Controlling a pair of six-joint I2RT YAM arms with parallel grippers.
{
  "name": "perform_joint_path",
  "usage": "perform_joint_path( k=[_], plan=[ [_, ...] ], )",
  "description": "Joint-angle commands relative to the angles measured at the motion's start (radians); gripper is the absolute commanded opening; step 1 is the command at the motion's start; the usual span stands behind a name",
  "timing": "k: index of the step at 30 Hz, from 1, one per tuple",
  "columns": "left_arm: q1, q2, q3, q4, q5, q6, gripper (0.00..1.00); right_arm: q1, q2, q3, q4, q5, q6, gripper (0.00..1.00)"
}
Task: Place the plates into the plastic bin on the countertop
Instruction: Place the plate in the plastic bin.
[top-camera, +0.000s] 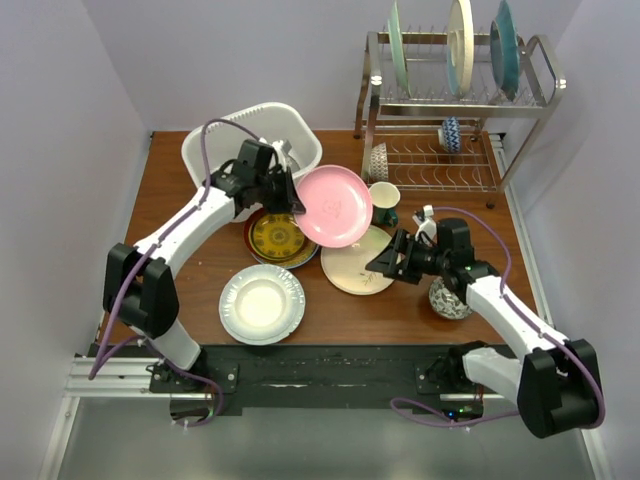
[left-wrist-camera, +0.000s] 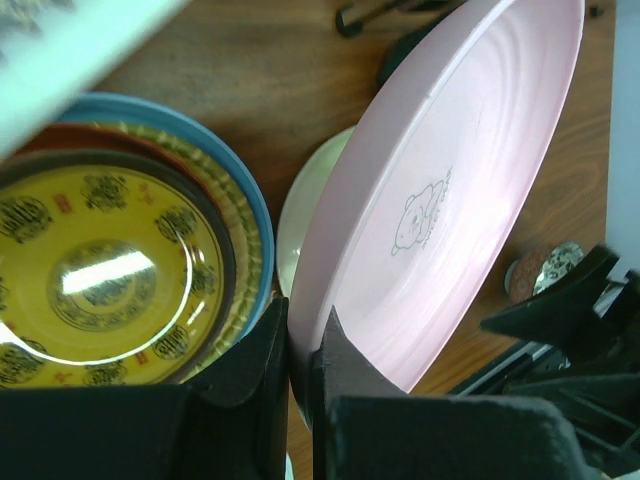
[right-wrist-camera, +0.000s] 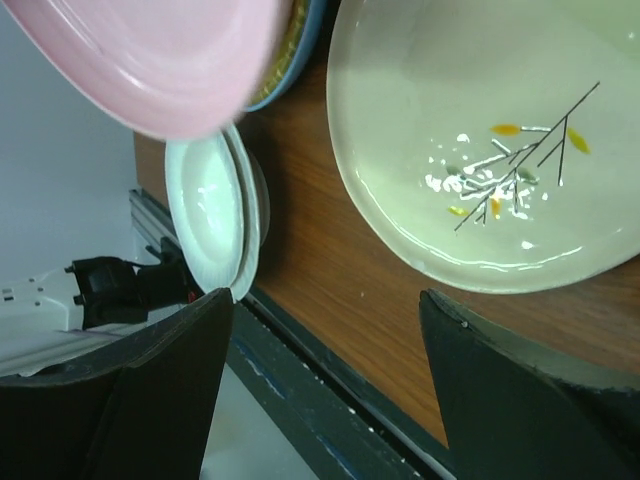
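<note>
A pink plate (top-camera: 335, 205) (left-wrist-camera: 450, 190) hangs tilted above the countertop (top-camera: 350, 312), my left gripper (top-camera: 297, 205) (left-wrist-camera: 303, 345) shut on its rim. Under it lies a stack topped by a yellow patterned plate (top-camera: 278, 238) (left-wrist-camera: 110, 270). To the right of that stack rests a cream plate (top-camera: 358, 264) (right-wrist-camera: 480, 140). A white plate (top-camera: 262, 303) (right-wrist-camera: 205, 215) sits near the front edge. The white plastic bin (top-camera: 300, 125) stands behind the left gripper. My right gripper (top-camera: 385, 262) (right-wrist-camera: 328, 305) is open and empty, over the right edge of the cream plate.
A steel wire dish rack (top-camera: 455, 100) at the back right holds three upright plates (top-camera: 460, 45) and a small bowl (top-camera: 451, 133). Another bowl (top-camera: 378, 160) leans at the rack's left. A mug (top-camera: 384, 197) stands behind the cream plate, and a patterned bowl (top-camera: 449, 298) sits under the right arm.
</note>
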Motion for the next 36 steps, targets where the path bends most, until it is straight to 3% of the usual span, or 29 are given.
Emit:
perform_joint_path(
  k=[1, 20, 36],
  plan=[
    [0.059, 0.020, 0.111, -0.034, 0.056, 0.048, 0.00, 0.001, -0.040, -0.060, -0.011, -0.059, -0.018, 0.79],
    [0.211, 0.178, 0.360, -0.117, 0.116, 0.071, 0.00, 0.001, -0.074, -0.158, -0.088, -0.057, -0.074, 0.79],
    [0.390, 0.250, 0.460, -0.122, 0.150, 0.036, 0.00, 0.001, -0.091, -0.220, -0.123, -0.039, -0.102, 0.79]
  ],
)
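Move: Holding the pink plate by its left edge, the left hand has the white bin's middle about 15 cm ahead and 12 cm to its left, some 10 cm lower. The stack with the yellow dish lies roughly 6 cm left and 2 cm back, 15 cm below; the green mug is about 22 cm right and 6 cm ahead. From the empty right hand the bin is some 26 cm ahead and 35 cm left, and the cream plate about 8 cm left and 2 cm ahead, 11 cm below. Carrying the pink plate, still pinched at its edge, the left arm swings about 12 cm forward and 12 cm left to over the bin, rising a few centimetres, its leftward part quickening late as the wrist turns some 15 degrees counter-clockwise. The right hand, open and empty, draws back and sinks about 7 cm each, away from the cream plate, tipping slightly downward. ##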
